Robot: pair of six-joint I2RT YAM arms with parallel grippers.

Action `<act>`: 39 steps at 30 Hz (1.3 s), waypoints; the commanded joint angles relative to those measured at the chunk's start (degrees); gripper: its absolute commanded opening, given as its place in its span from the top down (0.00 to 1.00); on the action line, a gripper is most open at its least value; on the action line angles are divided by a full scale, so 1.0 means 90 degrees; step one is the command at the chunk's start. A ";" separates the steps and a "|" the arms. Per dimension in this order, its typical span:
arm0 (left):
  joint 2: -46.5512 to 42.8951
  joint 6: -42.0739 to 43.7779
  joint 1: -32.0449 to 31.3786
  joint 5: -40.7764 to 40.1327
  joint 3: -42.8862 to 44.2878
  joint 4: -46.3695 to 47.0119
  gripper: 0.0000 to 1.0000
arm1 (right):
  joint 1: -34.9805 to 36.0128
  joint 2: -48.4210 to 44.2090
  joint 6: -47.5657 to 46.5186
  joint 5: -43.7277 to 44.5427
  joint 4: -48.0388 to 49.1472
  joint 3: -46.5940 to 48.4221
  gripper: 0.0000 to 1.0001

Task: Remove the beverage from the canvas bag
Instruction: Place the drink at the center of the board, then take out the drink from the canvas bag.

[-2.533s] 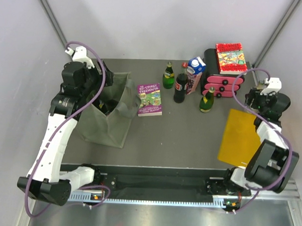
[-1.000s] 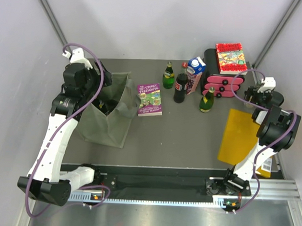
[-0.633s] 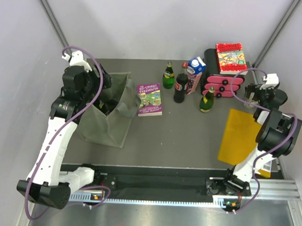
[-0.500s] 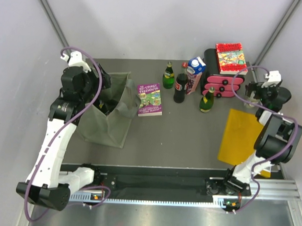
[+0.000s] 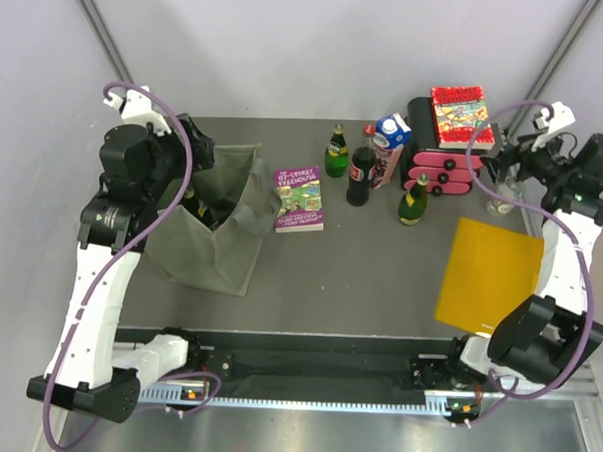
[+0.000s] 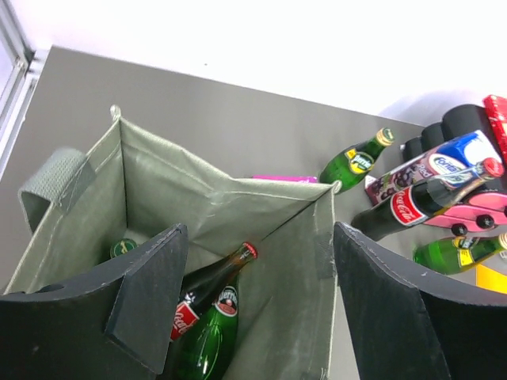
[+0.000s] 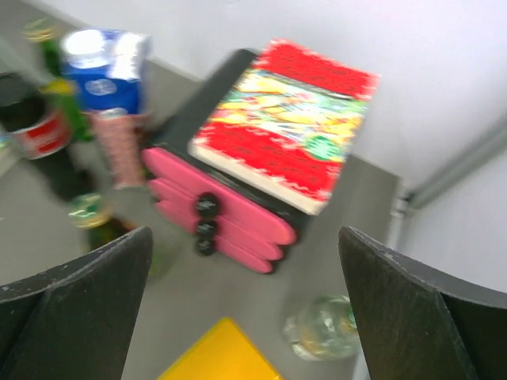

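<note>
The olive canvas bag [image 5: 213, 240] stands open at the table's left. Inside it [image 6: 190, 190] lie a cola bottle [image 6: 207, 283] and a green bottle [image 6: 206, 340], leaning together. The cap of another green bottle [image 6: 123, 248] shows deeper in. My left gripper [image 5: 197, 151] hovers open above the bag's mouth, and in the left wrist view my left gripper [image 6: 257, 273] has nothing between its fingers. My right gripper [image 5: 511, 167] is open and empty, raised at the far right. A clear bottle [image 5: 500, 205] stands below it, also visible as the clear bottle [image 7: 325, 336] near my right gripper [image 7: 245, 273].
A purple book [image 5: 299, 198] lies beside the bag. Behind stand a green bottle [image 5: 336, 152], a cola bottle [image 5: 361, 174], a carton [image 5: 390, 145] and a foil-topped bottle [image 5: 414, 201]. A pink drawer box [image 5: 446, 167] carries a red book [image 5: 458, 115]. A yellow sheet [image 5: 485, 274] lies right.
My right gripper has opened wider and lifted up, away from the clear bottle standing on the table. My left gripper has risen slightly over the bag.
</note>
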 commanded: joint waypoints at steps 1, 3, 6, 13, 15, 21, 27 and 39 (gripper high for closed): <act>0.0059 0.0296 -0.0009 0.0262 0.0240 -0.0217 0.22 | 0.0904 -0.0125 -0.1103 -0.0982 -0.2794 0.1017 0.00; 0.0068 0.0394 -0.0009 0.0292 0.0289 -0.0334 0.22 | 0.1384 -0.0212 -0.1270 -0.0924 -0.3245 0.1184 0.00; 0.0088 0.0521 -0.0009 0.0311 0.0367 -0.0636 0.22 | 0.2575 -0.0329 -0.1631 -0.0631 -0.3656 0.1477 0.00; -0.0205 0.0570 -0.0009 0.0204 0.0416 -0.1135 0.22 | 0.6155 -0.0145 -0.2081 0.0675 -0.3617 0.2306 0.01; -0.0341 0.0541 -0.0009 0.0165 0.0339 -0.1213 0.22 | 0.6735 0.0235 -0.2130 0.0930 -0.3618 0.2792 0.02; -0.0556 0.0531 -0.0009 -0.0128 0.0250 -0.1388 0.22 | 0.8659 0.1553 -0.2131 0.1526 -0.3500 0.4315 0.04; -0.0537 0.0531 0.0000 -0.0763 0.0455 -0.1545 0.22 | 0.9802 0.2521 -0.1955 0.2072 -0.3433 0.5100 0.03; -0.0654 0.0580 -0.0009 -0.0714 0.0114 -0.1242 0.22 | 1.0361 0.3840 -0.1398 0.3070 -0.2924 0.5853 0.03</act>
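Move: The Coke bottle lying in the canvas bag is about 66 cm to the right hand's left, 10 cm nearer the base and some 26 cm below. In the bag, a green bottle lies against it, 5 cm to its right and 3 cm nearer; another stands 6 cm farther out and 6 cm left of it. The treehouse book lies 42 cm left of the right hand and 8 cm ahead. From the left hand, the Coke is level, 6 cm left, 34 cm down. The bag and the bottles in it are what the empty right hand swings over to: nearly 60 cm left and some 23 cm back, arching up about 7 cm midway and sinking to its starting height by the bag's near right rim. On the way it turns about 75 degrees counter-clockwise, so the wide-open fingers point left and down. The left hand, also open, draws back 5 cm and then shifts 3 cm left, above the bag. ##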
